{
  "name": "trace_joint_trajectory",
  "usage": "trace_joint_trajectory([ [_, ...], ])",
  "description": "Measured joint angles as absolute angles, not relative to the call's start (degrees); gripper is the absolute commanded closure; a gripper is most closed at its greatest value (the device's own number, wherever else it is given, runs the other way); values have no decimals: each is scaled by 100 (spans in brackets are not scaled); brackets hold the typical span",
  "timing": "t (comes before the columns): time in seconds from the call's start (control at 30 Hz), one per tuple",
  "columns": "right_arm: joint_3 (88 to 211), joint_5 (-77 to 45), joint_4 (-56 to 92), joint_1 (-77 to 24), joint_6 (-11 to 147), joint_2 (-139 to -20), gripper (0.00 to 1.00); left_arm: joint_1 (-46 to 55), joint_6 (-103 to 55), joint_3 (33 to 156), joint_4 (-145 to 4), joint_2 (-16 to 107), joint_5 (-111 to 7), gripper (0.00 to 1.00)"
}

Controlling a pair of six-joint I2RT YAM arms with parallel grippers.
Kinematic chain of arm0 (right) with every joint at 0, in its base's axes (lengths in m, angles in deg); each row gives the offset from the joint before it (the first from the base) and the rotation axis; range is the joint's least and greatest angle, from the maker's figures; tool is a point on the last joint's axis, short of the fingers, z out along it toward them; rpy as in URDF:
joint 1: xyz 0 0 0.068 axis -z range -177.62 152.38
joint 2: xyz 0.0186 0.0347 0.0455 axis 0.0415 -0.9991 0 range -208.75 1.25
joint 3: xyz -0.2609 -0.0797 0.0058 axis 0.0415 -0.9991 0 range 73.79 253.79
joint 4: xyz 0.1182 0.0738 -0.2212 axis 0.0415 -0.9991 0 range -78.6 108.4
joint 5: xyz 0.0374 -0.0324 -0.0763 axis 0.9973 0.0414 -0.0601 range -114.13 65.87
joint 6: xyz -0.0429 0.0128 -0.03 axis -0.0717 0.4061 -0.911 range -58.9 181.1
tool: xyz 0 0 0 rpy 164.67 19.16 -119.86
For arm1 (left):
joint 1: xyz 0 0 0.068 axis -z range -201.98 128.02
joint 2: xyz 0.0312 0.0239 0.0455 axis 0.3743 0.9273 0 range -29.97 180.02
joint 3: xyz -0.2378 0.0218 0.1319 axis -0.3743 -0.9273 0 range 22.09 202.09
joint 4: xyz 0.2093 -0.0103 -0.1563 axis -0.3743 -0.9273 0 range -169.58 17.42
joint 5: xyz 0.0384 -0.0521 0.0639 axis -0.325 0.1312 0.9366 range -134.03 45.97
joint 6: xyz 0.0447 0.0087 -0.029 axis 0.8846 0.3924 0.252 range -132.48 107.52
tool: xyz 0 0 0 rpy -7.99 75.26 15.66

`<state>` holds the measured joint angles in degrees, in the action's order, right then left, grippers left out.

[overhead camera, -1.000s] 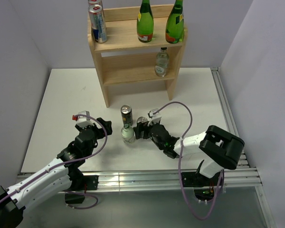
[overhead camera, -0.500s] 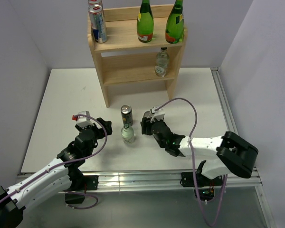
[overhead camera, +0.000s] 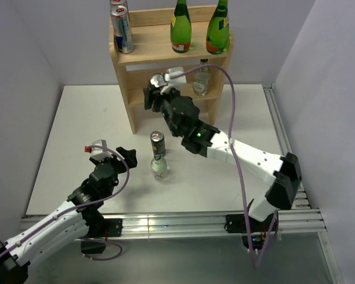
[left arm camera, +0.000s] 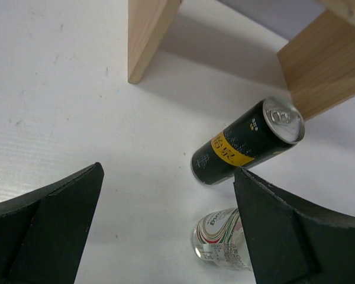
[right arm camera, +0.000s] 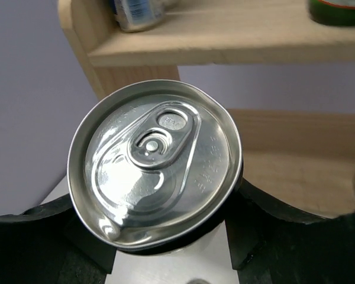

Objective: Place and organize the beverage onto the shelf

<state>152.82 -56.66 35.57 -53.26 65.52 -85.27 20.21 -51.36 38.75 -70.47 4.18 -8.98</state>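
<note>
The pale wooden shelf (overhead camera: 165,54) stands at the back of the table. Its top tier holds two blue-and-silver cans (overhead camera: 123,29) and two green bottles (overhead camera: 180,26); a clear bottle (overhead camera: 202,77) stands on the lower tier. My right gripper (overhead camera: 155,94) is shut on a silver-topped can (overhead camera: 158,79) and holds it upright in front of the lower tier's left half. In the right wrist view the can's lid (right arm camera: 155,160) fills the space between the fingers (right arm camera: 281,228). On the table stand a black can with a yellow band (overhead camera: 157,143) and a small clear bottle (overhead camera: 160,167). Left of them, my left gripper (overhead camera: 112,151) is open and holds nothing.
The shelf's two legs (left arm camera: 148,35) show beyond the black can (left arm camera: 245,145) and the clear bottle (left arm camera: 222,239) in the left wrist view. The white table (overhead camera: 83,130) ends in a metal rail (overhead camera: 195,222) at the near edge. Grey walls close in on three sides.
My right gripper closed on the silver-topped can beside the small bottle, lifted it and carried it back to the shelf's lower tier. My left gripper opened a little wider and drew slightly left.
</note>
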Motion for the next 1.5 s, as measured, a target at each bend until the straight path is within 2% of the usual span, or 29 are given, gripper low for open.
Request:
trace_joint_trajectory([
  [0.13, 16244, -5439, 3264, -5254, 6406, -9408, 100, 2026, -5291, 3766, -7156, -124, -511, 1],
  [0.47, 17354, -5087, 2184, -5044, 6371, -10927, 100, 2026, -5448, 3572, -7347, -693, -58, 1],
  [0.8, 18392, -4993, 1976, -4906, 6310, -11342, 100, 2028, -5477, 3556, -7414, -690, -63, 1],
  [1.5, 19019, -5109, 2470, -4598, 6246, -12170, 100, 2028, -5474, 3539, -7414, -690, -87, 1],
])
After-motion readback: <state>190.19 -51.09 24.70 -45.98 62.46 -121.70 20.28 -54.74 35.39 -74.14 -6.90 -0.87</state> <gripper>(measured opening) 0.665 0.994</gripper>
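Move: The free left end of the lower shelf, where the right gripper's held can is headed, lies about 15 cm ahead of that hand, 8 cm to its left and 9 cm below. The clear bottle on the same shelf stands roughly 15 cm ahead, 17 cm right and 5 cm below; the front silver can on the upper board, some 14 cm ahead, 8 cm left and 12 cm above. From the left hand, that free end is about 25 cm ahead, 2 cm right and 15 cm up. Keep the can pinched and carry the right gripper about 14 cm forward and 8 cm left, into the lower compartment's left end. Dip some 10 cm on the way in, ease back up about 5, then push deeper while sinking slightly, the hand's left side rolled down about 10 degrees. Shift the open, empty left gripper a little left. ##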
